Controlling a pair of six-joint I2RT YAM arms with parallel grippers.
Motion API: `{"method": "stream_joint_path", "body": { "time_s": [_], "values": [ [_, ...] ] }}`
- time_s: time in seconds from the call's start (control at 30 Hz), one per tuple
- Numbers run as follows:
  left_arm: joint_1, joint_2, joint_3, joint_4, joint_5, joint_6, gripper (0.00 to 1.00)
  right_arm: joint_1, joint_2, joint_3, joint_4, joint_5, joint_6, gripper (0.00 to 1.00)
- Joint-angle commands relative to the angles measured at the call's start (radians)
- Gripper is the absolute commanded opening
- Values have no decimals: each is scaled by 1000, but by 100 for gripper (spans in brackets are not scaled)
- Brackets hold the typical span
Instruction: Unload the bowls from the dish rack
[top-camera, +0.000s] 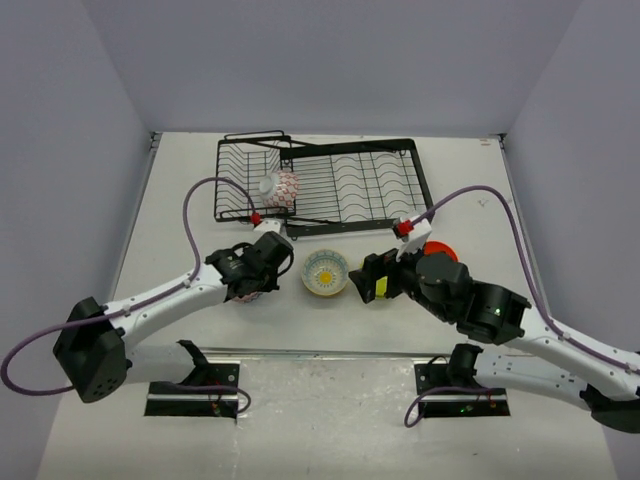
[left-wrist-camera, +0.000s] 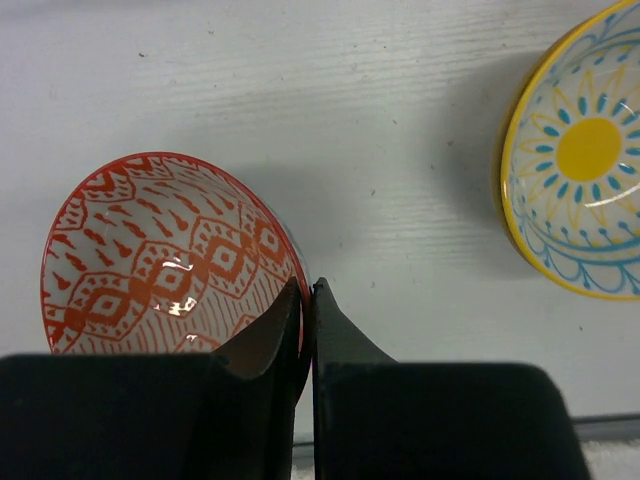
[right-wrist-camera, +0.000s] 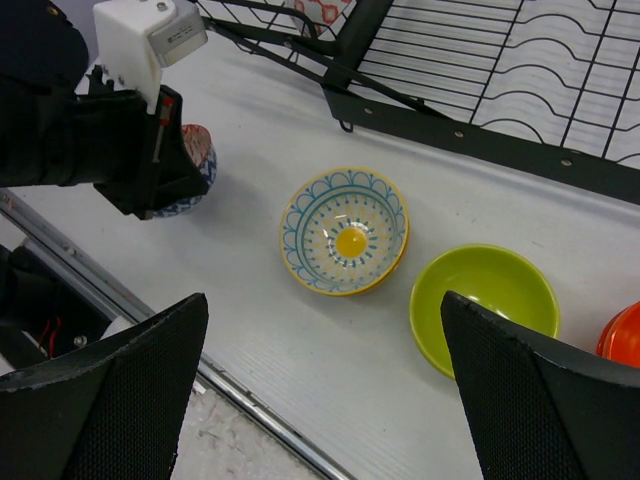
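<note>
My left gripper (left-wrist-camera: 308, 288) is shut on the rim of a bowl with a red-and-white pattern inside (left-wrist-camera: 170, 260), low over the table, left of the cream bowl with the yellow centre (top-camera: 326, 273). In the right wrist view this held bowl (right-wrist-camera: 197, 150) shows a blue-patterned outside. My right gripper (right-wrist-camera: 325, 300) is open and holds nothing, hovering near the cream bowl (right-wrist-camera: 345, 230) and a lime green bowl (right-wrist-camera: 485, 300). An orange bowl (top-camera: 440, 250) sits beside it. The black wire dish rack (top-camera: 345, 228) holds one red-and-white bowl (top-camera: 278, 188) on its left side.
The rack (right-wrist-camera: 470, 130) spans the back of the table. The table's metal front edge (right-wrist-camera: 250, 405) runs nearer my arm bases than my right gripper is. Purple cables loop over both arms.
</note>
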Motion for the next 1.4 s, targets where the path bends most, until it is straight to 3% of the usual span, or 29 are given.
{"method": "stream_joint_path", "body": {
  "time_s": [0.0,0.23,0.5,0.53,0.6,0.77,0.83,0.9,0.97,1.07,1.17,1.23,1.27,1.37],
  "values": [
    [-17,55,-38,165,-135,-60,0,-14,24,33,6,17,-8,99],
    [-59,164,-59,262,-179,-93,0,-45,8,-18,66,-34,-14,99],
    [-122,255,-60,268,-229,-150,0,-96,75,-22,77,-57,-20,99],
    [-122,264,-57,267,-227,-150,4,-112,106,-22,83,-71,-18,99],
    [-123,263,-59,261,-218,-152,32,-123,133,-25,95,-86,-12,99],
    [-126,160,-49,215,-204,-146,63,-184,170,-33,161,-123,12,99],
    [-126,79,-8,160,-245,-139,69,-246,166,-39,203,-138,35,99],
    [-125,-7,56,71,-306,-126,99,-301,167,-48,276,-204,55,99],
    [-114,-58,127,9,-345,-92,100,-319,204,-50,338,-265,60,99],
    [20,-139,190,7,-272,12,100,-339,297,-45,503,-419,78,99],
    [381,-188,234,27,-111,112,100,-378,436,5,655,-591,155,99],
    [537,-222,256,31,24,149,100,-418,513,30,755,-706,208,99],
    [696,-257,254,35,82,160,100,-447,590,42,843,-739,279,99],
    [937,-338,207,63,267,183,100,-479,705,60,994,-853,400,99]
  ]
}}
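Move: The spot for the held blue bowl with the red inside is about 2 cm ahead, 3 cm left and 8 cm below the left hand; the yellow-patterned bowl stands 4 cm ahead and 13 cm right. The racked red-patterned bowl lies some 20 cm ahead, 3 cm right of that hand, and from the right hand 25 cm ahead, 18 cm left, 18 cm down; the green bowls stand 7 cm ahead, 4 cm right of the right hand. The blue bowl, still pinched by its rim, is lowered about 6 cm onto the table by the left hand, easing slightly right; the fingers then open wide and leave upward and left, some 20 cm each way, tilting up and turning counter-clockwise. The open right hand reaches about 12 cm forward and 9 cm left, sinking slightly, towards the racked red-patterned bowl, its left side rolling up. ##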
